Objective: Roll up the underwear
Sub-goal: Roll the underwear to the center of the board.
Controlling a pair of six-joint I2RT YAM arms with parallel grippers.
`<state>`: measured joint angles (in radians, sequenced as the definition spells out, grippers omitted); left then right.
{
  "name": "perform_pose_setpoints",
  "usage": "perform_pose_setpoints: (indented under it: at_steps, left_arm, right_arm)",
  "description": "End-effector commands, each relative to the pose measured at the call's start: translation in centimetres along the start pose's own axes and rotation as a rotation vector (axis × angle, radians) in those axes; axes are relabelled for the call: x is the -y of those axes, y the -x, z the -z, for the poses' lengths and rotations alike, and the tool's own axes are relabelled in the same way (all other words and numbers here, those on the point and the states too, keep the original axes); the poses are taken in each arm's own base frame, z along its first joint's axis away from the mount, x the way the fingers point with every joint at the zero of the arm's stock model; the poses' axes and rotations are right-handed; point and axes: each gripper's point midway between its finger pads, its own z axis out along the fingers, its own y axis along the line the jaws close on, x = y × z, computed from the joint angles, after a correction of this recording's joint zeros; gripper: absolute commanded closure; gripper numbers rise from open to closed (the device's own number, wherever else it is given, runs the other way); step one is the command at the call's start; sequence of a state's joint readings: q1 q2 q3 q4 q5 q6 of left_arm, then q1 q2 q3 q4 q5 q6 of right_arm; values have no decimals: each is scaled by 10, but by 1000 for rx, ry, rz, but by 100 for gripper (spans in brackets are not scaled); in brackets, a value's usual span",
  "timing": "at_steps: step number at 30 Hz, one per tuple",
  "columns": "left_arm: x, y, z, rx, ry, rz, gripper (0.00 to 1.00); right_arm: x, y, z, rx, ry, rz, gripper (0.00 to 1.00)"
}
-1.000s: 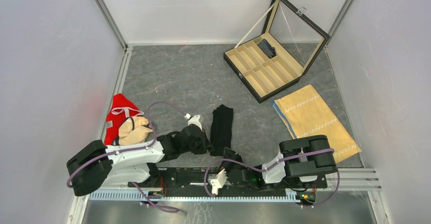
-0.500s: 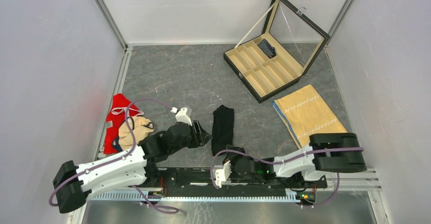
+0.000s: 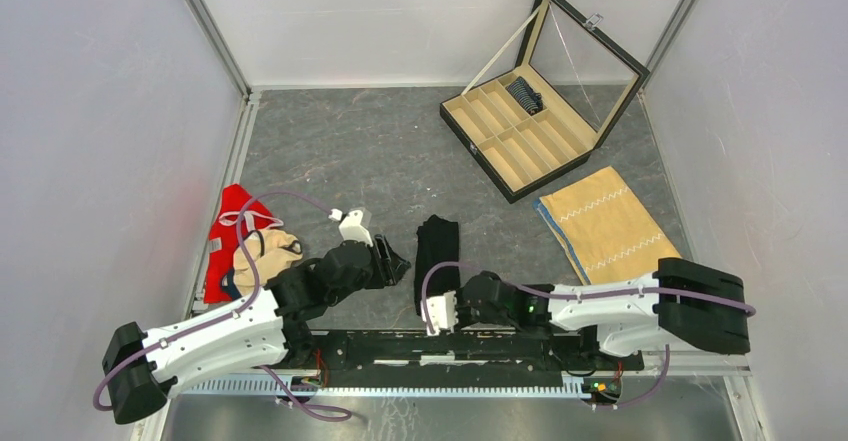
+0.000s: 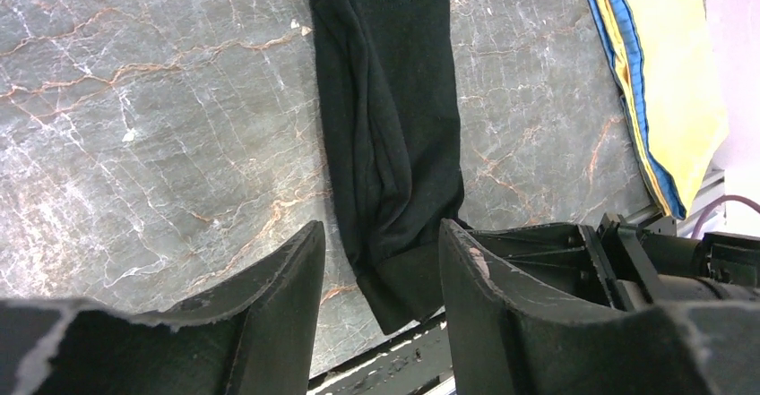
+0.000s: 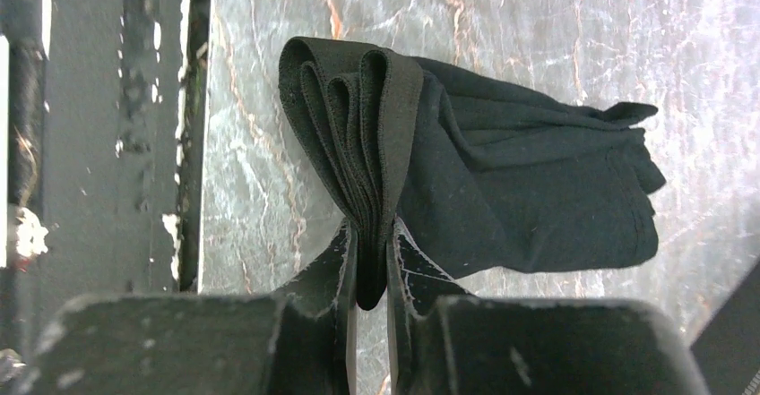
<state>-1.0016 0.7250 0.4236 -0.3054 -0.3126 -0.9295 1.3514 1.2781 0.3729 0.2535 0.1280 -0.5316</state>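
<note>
The black underwear lies folded into a long strip on the grey marble table, running away from the arms. My right gripper is shut on the stacked waistband folds at the strip's near end; from above it sits at that end. My left gripper is open, and the strip lies ahead of and below its fingers without touching them. From above, the left gripper is just left of the strip. A dark striped underwear roll sits in the box.
An open black box with tan compartments and a raised clear lid stands at the back right. A tan cloth with white zigzag stitching lies right of the strip. Red and beige garments are piled at the left. A black rail runs along the near edge.
My left gripper opened, and its arm stretched out and swung back from the strip. My right gripper turned almost in place, and it now pinches the strip's near end.
</note>
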Motion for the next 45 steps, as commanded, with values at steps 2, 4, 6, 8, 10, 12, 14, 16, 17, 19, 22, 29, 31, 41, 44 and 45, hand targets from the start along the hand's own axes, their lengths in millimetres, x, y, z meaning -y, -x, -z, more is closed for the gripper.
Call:
perform_pose_setpoints:
  at_steps: [2, 4, 6, 8, 10, 12, 14, 16, 17, 19, 22, 29, 31, 41, 44, 45]
  left_arm:
    - [17, 8, 0, 30, -88, -76, 47]
    - [23, 5, -1, 15, -124, -102, 51]
    - [28, 1, -3, 2, -156, -123, 61]
    - [31, -2, -6, -8, -173, -136, 68]
    - [34, -4, -10, -17, -184, -145, 74]
    - [35, -7, -12, -24, -192, -151, 78]
    - [35, -7, -14, -25, -188, -153, 83]
    - [33, -6, -15, -20, -178, -153, 88]
    - [32, -6, -15, -16, -172, -153, 90]
    - [30, -4, -14, -9, -165, -155, 95]
    - [30, -2, -12, 4, -172, -160, 98]
    - [35, -6, -12, -10, -208, -200, 98]
    - [39, -8, -12, -22, -232, -213, 98]
    - [55, -27, -8, -92, -369, -321, 98]
    - [57, -33, -9, -119, -385, -350, 98]
    - [58, -35, -10, -131, -388, -359, 98]
  right_arm:
    - [-2, 28, -3, 46, 164, -198, 100]
    - [-2, 27, -5, 21, 200, -239, 100]
    - [2, 27, -7, 7, 223, -286, 100]
    - [2, 24, -7, -11, 262, -339, 100]
    - [3, 23, -7, -15, 297, -396, 100]
    - [1, 22, -8, -22, 342, -460, 100]
    - [2, 19, -9, -27, 372, -534, 100]
    - [0, 16, -11, -19, 403, -603, 100]
    - [-1, 15, -11, -13, 410, -642, 100]
    - [-7, 16, -11, 18, 460, -705, 100]
    - [-5, 19, -10, 66, 492, -799, 100]
    - [8, 2, -17, 17, 510, -1031, 100]
    - [11, -5, -20, -5, 502, -1076, 100]
    - [14, -46, -30, -158, 423, -1270, 100]
    - [15, -56, -32, -183, 399, -1307, 98]
    - [14, -58, -32, -189, 398, -1314, 98]
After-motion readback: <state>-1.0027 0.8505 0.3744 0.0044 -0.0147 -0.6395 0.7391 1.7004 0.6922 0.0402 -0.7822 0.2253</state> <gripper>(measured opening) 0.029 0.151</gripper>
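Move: In the right fingers is the black underwear's folded near end; the middle of the underwear lies about 8 cm ahead of this hand and 3 cm lower. From the same hand the open box is some 33 cm ahead and 15 cm right, the yellow cloth 11 cm ahead and 35 cm right. From the left hand, the underwear's middle is about 7 cm right, level with it and 10 cm below. Rolling its wrist about 75 degrees, top side going forward, the right hand turns the pinched fold over towards the flat cloth; it rises a little leftwards, settles back down and ends about 3 cm farther forward, grip kept. The left hand shuts its empty fingers and shifts about 5 cm right, lastly slightly back, swinging clockwise towards the underwear's near left corner while staying above it. ##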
